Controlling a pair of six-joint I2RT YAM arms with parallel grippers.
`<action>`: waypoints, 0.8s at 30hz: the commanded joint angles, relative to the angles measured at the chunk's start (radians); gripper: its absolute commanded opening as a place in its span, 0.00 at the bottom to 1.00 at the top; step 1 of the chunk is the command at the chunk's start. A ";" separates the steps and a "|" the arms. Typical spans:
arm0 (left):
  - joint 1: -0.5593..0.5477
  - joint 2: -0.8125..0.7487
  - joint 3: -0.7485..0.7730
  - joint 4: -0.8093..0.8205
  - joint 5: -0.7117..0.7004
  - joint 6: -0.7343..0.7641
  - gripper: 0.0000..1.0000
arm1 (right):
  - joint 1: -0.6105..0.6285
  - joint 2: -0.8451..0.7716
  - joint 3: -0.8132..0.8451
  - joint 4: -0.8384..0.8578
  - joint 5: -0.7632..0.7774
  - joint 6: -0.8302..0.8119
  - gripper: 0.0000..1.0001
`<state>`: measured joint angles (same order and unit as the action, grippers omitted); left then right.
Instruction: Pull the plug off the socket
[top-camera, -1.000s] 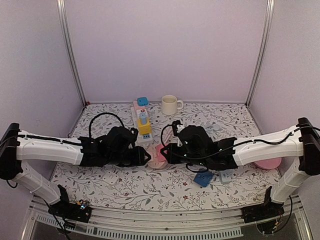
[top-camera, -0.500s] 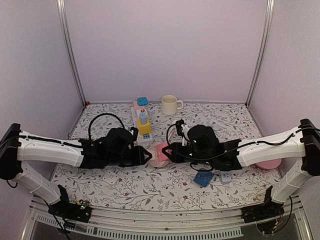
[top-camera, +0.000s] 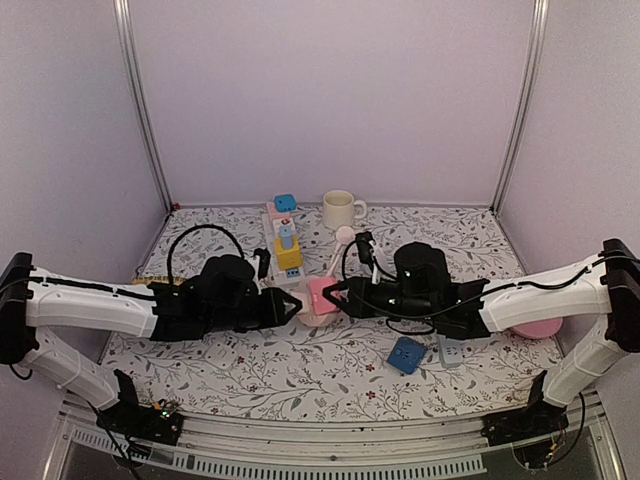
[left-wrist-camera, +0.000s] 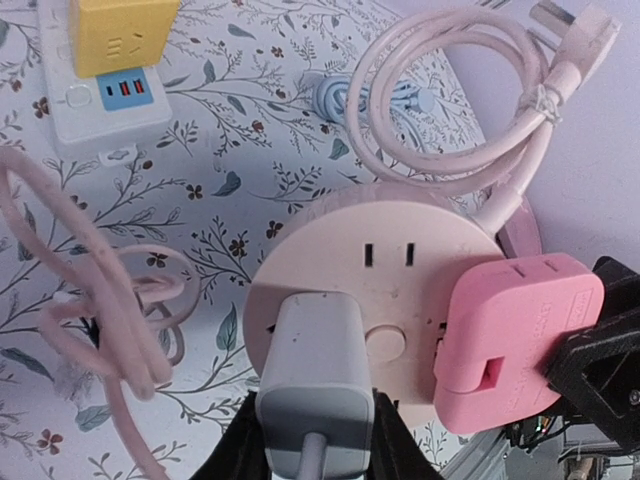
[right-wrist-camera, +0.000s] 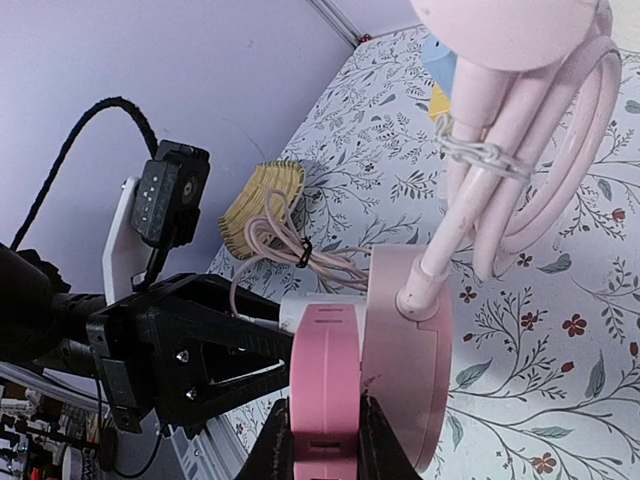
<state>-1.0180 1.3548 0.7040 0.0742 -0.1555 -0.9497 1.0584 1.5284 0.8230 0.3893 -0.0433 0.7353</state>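
Note:
The round pale pink socket (left-wrist-camera: 400, 240) is held up off the table between both arms, seen in the top view as socket (top-camera: 310, 306). A white plug (left-wrist-camera: 315, 370) with a thin pink cord sits in its face, and my left gripper (left-wrist-camera: 315, 425) is shut on the plug's sides. A bright pink square adapter (right-wrist-camera: 325, 380) is just out of the socket (right-wrist-camera: 405, 340), and my right gripper (right-wrist-camera: 325, 445) is shut on it. The socket's own coiled cord (right-wrist-camera: 520, 190) hangs behind it. Only the white plug looks fully seated.
A white power strip with a yellow adapter (top-camera: 288, 256) lies behind the grippers, with a cream mug (top-camera: 341, 210) further back. A blue adapter (top-camera: 405, 355) and a white one (top-camera: 450, 352) lie on the floral cloth at the front right. A pink disc (top-camera: 536, 328) lies beside the right arm.
The socket has been lifted off the cloth and tilted, its cord end now sticking up. The left jaws closed on the white plug. The right arm rose a little.

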 joint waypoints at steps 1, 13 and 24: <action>-0.012 -0.016 -0.017 0.116 0.016 0.035 0.00 | 0.030 -0.050 0.034 0.279 -0.237 -0.018 0.02; -0.014 -0.059 -0.043 0.163 0.007 0.053 0.00 | 0.028 -0.053 0.076 0.228 -0.297 -0.069 0.03; 0.013 -0.143 -0.048 -0.037 -0.134 0.023 0.00 | 0.025 -0.171 0.059 -0.206 -0.096 -0.221 0.03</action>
<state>-1.0153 1.2781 0.6552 0.0319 -0.2138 -0.9203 1.0859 1.4055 0.8845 0.3748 -0.2375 0.5877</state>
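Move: The right hand already grips the pink plug, still in the round socket, whose middle lies about 4 cm to this hand's left, 1 cm ahead and 4 cm lower. The white plug in the left fingers is some 7 cm left and 1 cm back of the right hand. The yellow block stands roughly 16 cm ahead and 11 cm left, the blue plug 8 cm back and 17 cm right. From the left hand, the socket's middle is about 2 cm ahead, 4 cm right and 3 cm below. Up and back comes the right hand, in one quick tug of about 9 cm up and 5 cm back, drifting a few centimetres left and twisting some 25 degrees, mostly counter-clockwise, to draw the pink plug off the socket's face. Its fingers stay shut on the plug; it then eases right about 2 cm. The left hand keeps its pinch on the white plug, holding the socket by it, and slides about 2 cm left near the end. ##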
